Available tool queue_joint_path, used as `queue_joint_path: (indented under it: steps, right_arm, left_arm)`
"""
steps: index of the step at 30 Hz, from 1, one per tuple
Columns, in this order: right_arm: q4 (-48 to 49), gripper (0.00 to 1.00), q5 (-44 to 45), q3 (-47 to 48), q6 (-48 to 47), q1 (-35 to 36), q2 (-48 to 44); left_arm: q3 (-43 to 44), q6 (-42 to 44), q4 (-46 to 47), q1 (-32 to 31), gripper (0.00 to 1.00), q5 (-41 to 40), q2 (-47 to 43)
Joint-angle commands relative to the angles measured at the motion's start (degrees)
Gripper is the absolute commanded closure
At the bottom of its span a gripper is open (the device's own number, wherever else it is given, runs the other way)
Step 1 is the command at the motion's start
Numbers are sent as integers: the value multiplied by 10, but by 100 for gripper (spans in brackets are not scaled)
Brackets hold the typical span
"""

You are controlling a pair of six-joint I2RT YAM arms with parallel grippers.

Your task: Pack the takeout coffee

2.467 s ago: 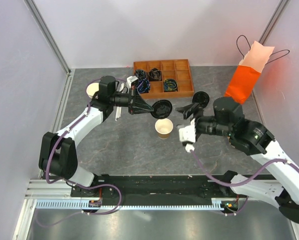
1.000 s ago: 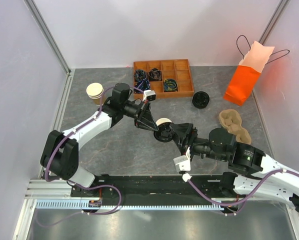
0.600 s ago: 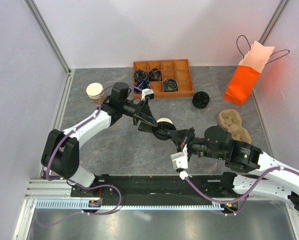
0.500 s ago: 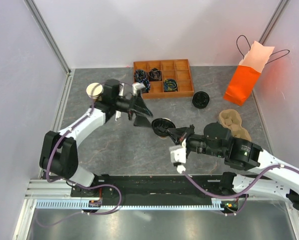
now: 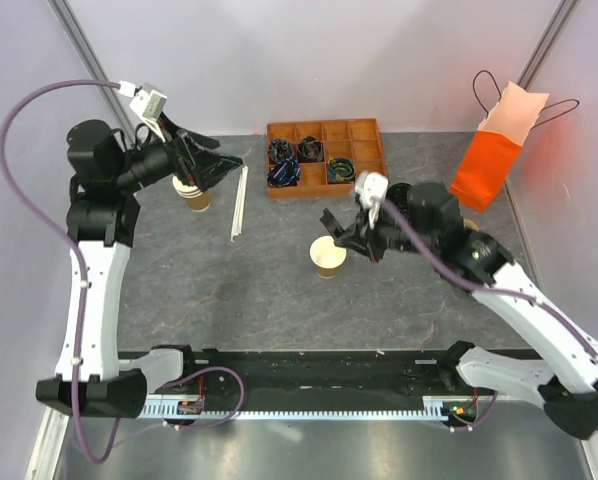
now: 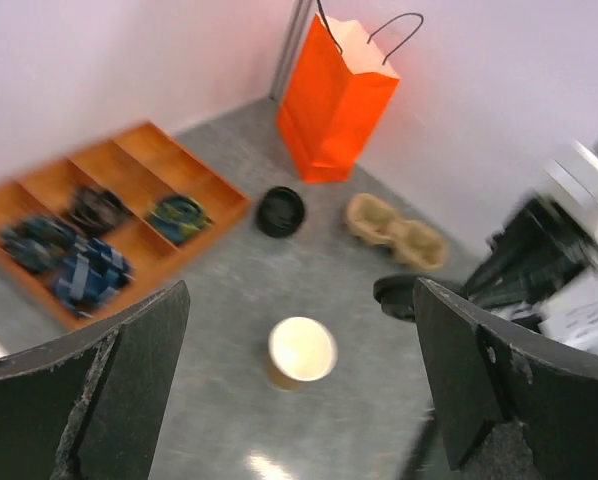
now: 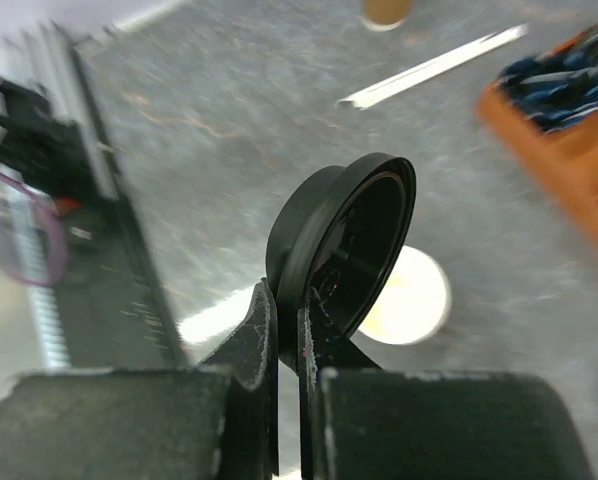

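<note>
No lidded takeout coffee is in view. An open tan paper cup point(image 5: 328, 257) point(image 6: 300, 352) point(image 7: 422, 297) stands mid-table without a lid. Just right of and above it, my right gripper point(image 5: 343, 234) point(image 7: 287, 295) is shut on the rim of a round black lid point(image 7: 344, 240) point(image 6: 399, 295), held on edge and tilted over the cup. My left gripper point(image 5: 207, 165) point(image 6: 301, 300) is raised high at the far left, wide open and holding nothing, looking down at the cup from a distance.
A stack of lidless cups point(image 5: 194, 195) point(image 7: 384, 10) and a white stick point(image 5: 239, 203) point(image 7: 434, 65) lie at the left. A wooden divided tray point(image 5: 369, 185) is at the back. An orange bag point(image 5: 489, 160) point(image 6: 334, 100), a loose black lid point(image 6: 280, 211) and a pulp cup carrier point(image 6: 394, 228) are at the right.
My left gripper opened, let go of the lid and swung up and back to the far left. My right gripper shut on the lid's rim and now holds it beside the open cup.
</note>
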Motion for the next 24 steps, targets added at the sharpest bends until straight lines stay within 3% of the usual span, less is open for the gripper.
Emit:
queue_joint_path:
  steps: [1,5,7,8,10,13,15,24]
  right_arm:
    - [13,100,-290,53,222,-110,78]
    - [127,100,-435,35,375,-154,156]
    - [161,100,-464,25,430,-160,163]
    - [202,100,-476,12,449,-160,168]
    - [233,100,-492,0,508,-163,173]
    - [388,100,-522,-55,621,-164,166]
    - [438,100,-528,-73,675,-164,162]
    - [446,100,-544,-86,677,-164,158]
  left_arm:
    - [9,230,-105,-29,0,-41,-14]
    - [-85,333,-99,-148,7,-109,-67]
    - [-117,360,-86,-223,15,-146,-81]
    - [-122,362,-82,-256,25,-157,-81]
    - [-132,361,-63,-275,34,-171,-72]
    - [-140,390,-53,-310,45,-176,-62]
    - [-149,420,-45,-338,52,-178,-62]
    - [-160,446,-16,-377,68,-166,-50]
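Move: From the left hand, the black lid in the right fingertips lies about 20 cm to the right, 8 cm back and 14 cm lower. The right hand holds that lid some 3 cm to its left and 1 cm forward. The cup stands roughly 17 cm below the right hand, 2 cm back and 1 cm left; the spare lid is 14 cm forward and 16 cm right of that hand, the tray 24 cm forward, 1 cm left. Rightward, down and back, the left hand sweeps in towards the held lid after a brief rise, about 13 cm across and 11 cm down, its open fingers narrowing to a third at the rim. The right hand keeps its pinch and rolls the lid over by nearly 70 degrees, swinging slightly forward and back again and ending about 3 cm farther left. ##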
